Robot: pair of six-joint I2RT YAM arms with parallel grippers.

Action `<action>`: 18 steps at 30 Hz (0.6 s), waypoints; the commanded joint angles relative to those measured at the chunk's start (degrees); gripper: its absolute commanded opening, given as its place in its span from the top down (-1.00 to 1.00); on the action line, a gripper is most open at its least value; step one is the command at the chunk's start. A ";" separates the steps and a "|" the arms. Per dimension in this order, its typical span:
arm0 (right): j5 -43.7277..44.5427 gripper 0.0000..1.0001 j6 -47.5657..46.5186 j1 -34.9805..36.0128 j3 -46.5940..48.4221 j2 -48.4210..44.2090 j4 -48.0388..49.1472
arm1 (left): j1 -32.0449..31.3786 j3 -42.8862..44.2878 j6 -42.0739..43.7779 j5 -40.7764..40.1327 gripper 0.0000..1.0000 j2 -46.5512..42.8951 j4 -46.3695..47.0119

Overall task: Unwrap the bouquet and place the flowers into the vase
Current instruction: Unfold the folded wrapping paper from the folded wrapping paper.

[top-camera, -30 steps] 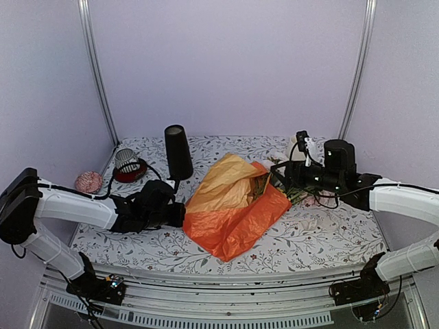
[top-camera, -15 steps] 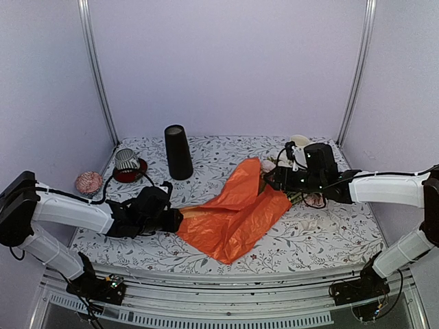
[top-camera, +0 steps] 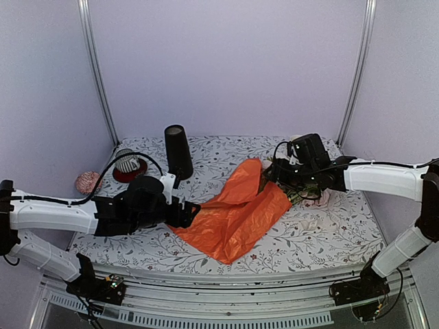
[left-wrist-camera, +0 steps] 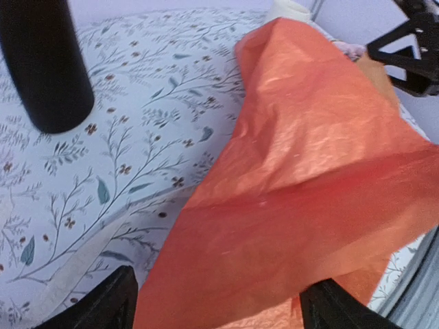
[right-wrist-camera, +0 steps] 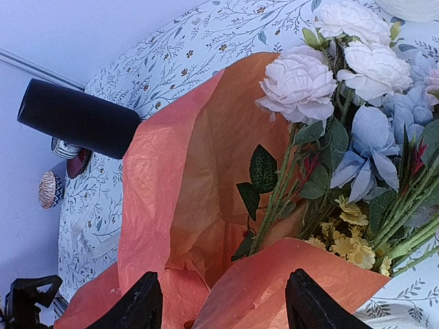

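Note:
The bouquet's orange paper (top-camera: 236, 214) lies spread open on the table, tan inside (right-wrist-camera: 206, 171). The flowers (right-wrist-camera: 343, 75), pink, white, pale blue and small yellow, lie on it with their green stems running down into the fold. My left gripper (top-camera: 190, 212) sits at the paper's left edge, open, with the sheet (left-wrist-camera: 302, 178) lying between its wide-apart fingers (left-wrist-camera: 103, 305). My right gripper (top-camera: 272, 175) is open over the flower end, its fingers (right-wrist-camera: 134, 305) straddling a raised paper fold. The black vase (top-camera: 178, 152) stands upright at the back left, apart from both grippers.
A striped grey-white object on a red base (top-camera: 126, 164) and a pink ball (top-camera: 88, 181) sit at the far left. A white mug (left-wrist-camera: 288, 8) stands behind the bouquet. The table's front edge (top-camera: 219, 271) runs just below the paper.
My left gripper has opened and let go of the paper, and risen. The sheet still lies spread out, with a raised fold. My right gripper has moved down over the flowers, narrowing a little.

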 commanded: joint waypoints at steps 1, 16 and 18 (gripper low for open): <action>2.78 -0.26 3.12 1.44 2.52 1.39 -4.51 | -4.10 4.48 9.03 -0.78 -0.70 -1.13 -0.62; 2.37 0.55 5.38 2.56 3.34 0.55 -5.70 | -12.95 13.16 24.86 7.89 -0.71 3.10 -1.46; 2.03 0.58 5.39 2.56 3.13 0.20 -5.54 | -14.42 13.49 26.45 8.05 -0.72 3.11 -1.49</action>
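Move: The raised inner edge of the orange wrapping paper sits about 3 cm below the right hand and 1 cm back, neither left nor right. From that hand the flowers lie about 5 cm ahead, 9 to the right and 10 below; the white mug 13 ahead, 9 right and 9 below. From the empty left hand, the paper edge is some 9 cm ahead and 26 right, about level in height. Right fingers narrow around the raised paper edge; the open left hand retreats right, up and back, about 13 cm. ##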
